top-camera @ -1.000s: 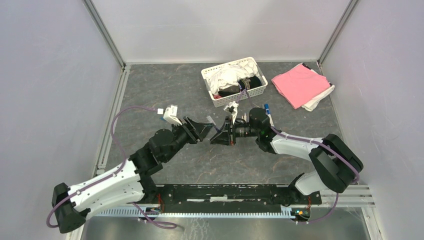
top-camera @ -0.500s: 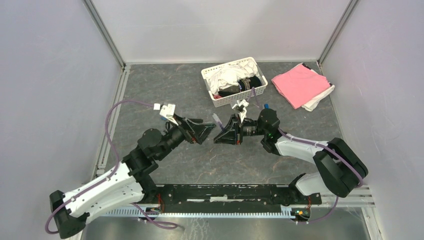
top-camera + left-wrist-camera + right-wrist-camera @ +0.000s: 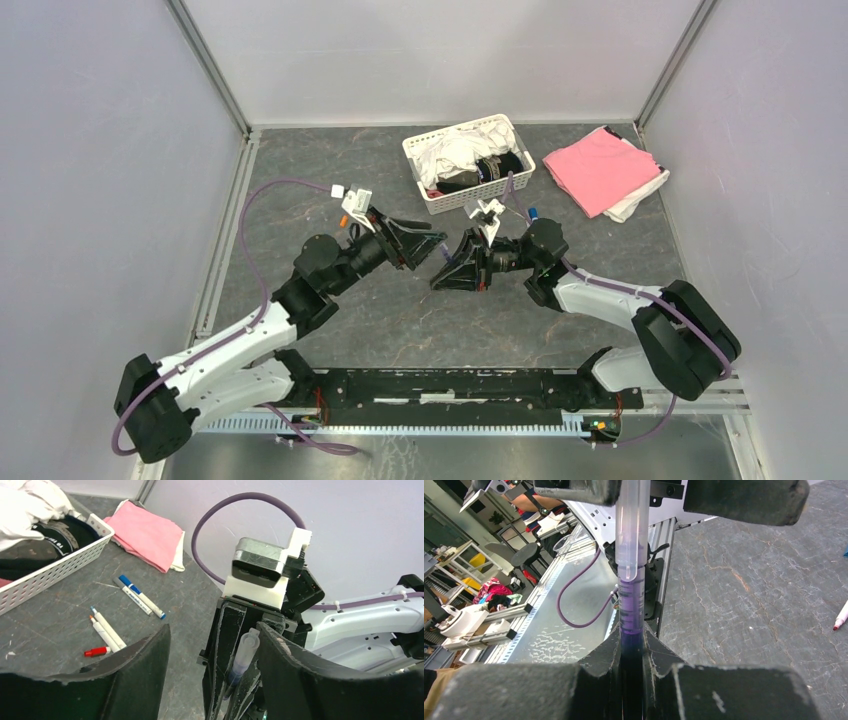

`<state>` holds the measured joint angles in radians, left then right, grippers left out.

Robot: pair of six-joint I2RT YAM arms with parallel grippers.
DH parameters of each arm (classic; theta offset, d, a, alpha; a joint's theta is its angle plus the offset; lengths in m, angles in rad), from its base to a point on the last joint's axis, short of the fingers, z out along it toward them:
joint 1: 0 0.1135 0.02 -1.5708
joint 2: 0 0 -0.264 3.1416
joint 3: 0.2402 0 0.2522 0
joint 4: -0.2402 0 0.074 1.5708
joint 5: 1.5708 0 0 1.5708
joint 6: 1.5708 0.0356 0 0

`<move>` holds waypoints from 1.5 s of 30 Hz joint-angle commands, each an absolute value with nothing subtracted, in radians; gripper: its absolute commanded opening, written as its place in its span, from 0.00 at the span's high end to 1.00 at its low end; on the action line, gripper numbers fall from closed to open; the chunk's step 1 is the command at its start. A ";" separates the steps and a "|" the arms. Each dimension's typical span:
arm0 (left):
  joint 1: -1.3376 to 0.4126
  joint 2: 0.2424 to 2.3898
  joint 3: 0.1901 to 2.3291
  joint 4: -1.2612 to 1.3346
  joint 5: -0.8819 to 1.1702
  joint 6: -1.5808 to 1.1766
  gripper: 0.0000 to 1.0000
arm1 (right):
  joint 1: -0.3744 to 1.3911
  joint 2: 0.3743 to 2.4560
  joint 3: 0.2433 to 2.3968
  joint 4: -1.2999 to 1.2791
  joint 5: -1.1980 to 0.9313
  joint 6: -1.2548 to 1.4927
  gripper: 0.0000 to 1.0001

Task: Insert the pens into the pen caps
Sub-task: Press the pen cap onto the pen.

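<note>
My right gripper (image 3: pixel 631 650) is shut on a purple pen (image 3: pixel 630 615) that points at the left arm. A clear pen cap (image 3: pixel 631 530) sits over the pen's tip. My left gripper (image 3: pixel 212 630) stands open around that clear cap (image 3: pixel 246 650); the cap lies close to one finger (image 3: pixel 300 670), with a wide gap to the other. In the top view the two grippers meet nose to nose at mid-table, left (image 3: pixel 432 243) and right (image 3: pixel 445 272). Other pens (image 3: pixel 140 596) lie on the table, two white ones (image 3: pixel 107 630) beside a small red cap (image 3: pixel 97 651).
A white basket (image 3: pixel 412 150) of clothes stands at the back, with a folded pink cloth (image 3: pixel 600 165) to its right. The basket wall (image 3: pixel 50 575) is close to the loose pens. One more pen with a red tip (image 3: pixel 840 617) lies at the right edge of the right wrist view.
The left gripper has swung toward the back and to the right, its jaws now round the capped tip. The right gripper has shifted slightly right, still holding the pen.
</note>
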<state>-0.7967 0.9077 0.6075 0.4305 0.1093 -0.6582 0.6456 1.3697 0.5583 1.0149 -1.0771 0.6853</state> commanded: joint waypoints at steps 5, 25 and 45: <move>-0.793 0.923 0.641 0.567 0.199 -0.668 0.49 | 0.642 1.357 0.552 1.092 -1.093 0.716 1.00; -0.822 1.001 0.601 0.596 0.282 -0.678 0.98 | 0.638 1.370 0.562 1.117 -1.081 0.760 1.00; -1.125 1.106 0.587 0.341 -0.106 -0.771 0.98 | 0.591 1.324 0.597 0.873 -1.023 0.513 1.00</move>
<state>-1.0096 1.0130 0.5823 0.4904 -0.1879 -0.7166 0.5873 1.3655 0.5381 0.8082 -1.1465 0.5709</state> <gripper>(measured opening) 0.102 0.167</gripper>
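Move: The clear pen cap, already sitting on the purple pen in my right hand, lies between my open left fingers: its middle is some 2 cm back, 2 cm to the right and 1 cm below my left hand, and about 4 cm ahead, 1 cm left and 6 cm above my right. From my left hand, the two white pens lie about 10 cm right, 4 cm ahead, the red cap 8 cm right, 2 cm ahead, both roughly 25 cm below. I ease my left hand up, back and right by a couple of centimetres around the top of the clear cap and close its wide-open fingers until they pinch it. Then, both grips kept, my two hands sink together with a slight drift right, the left about 5 cm, bearing on the cap along the pen towards my right hand, which keeps hold of the purple pen and drops some 4 cm. ##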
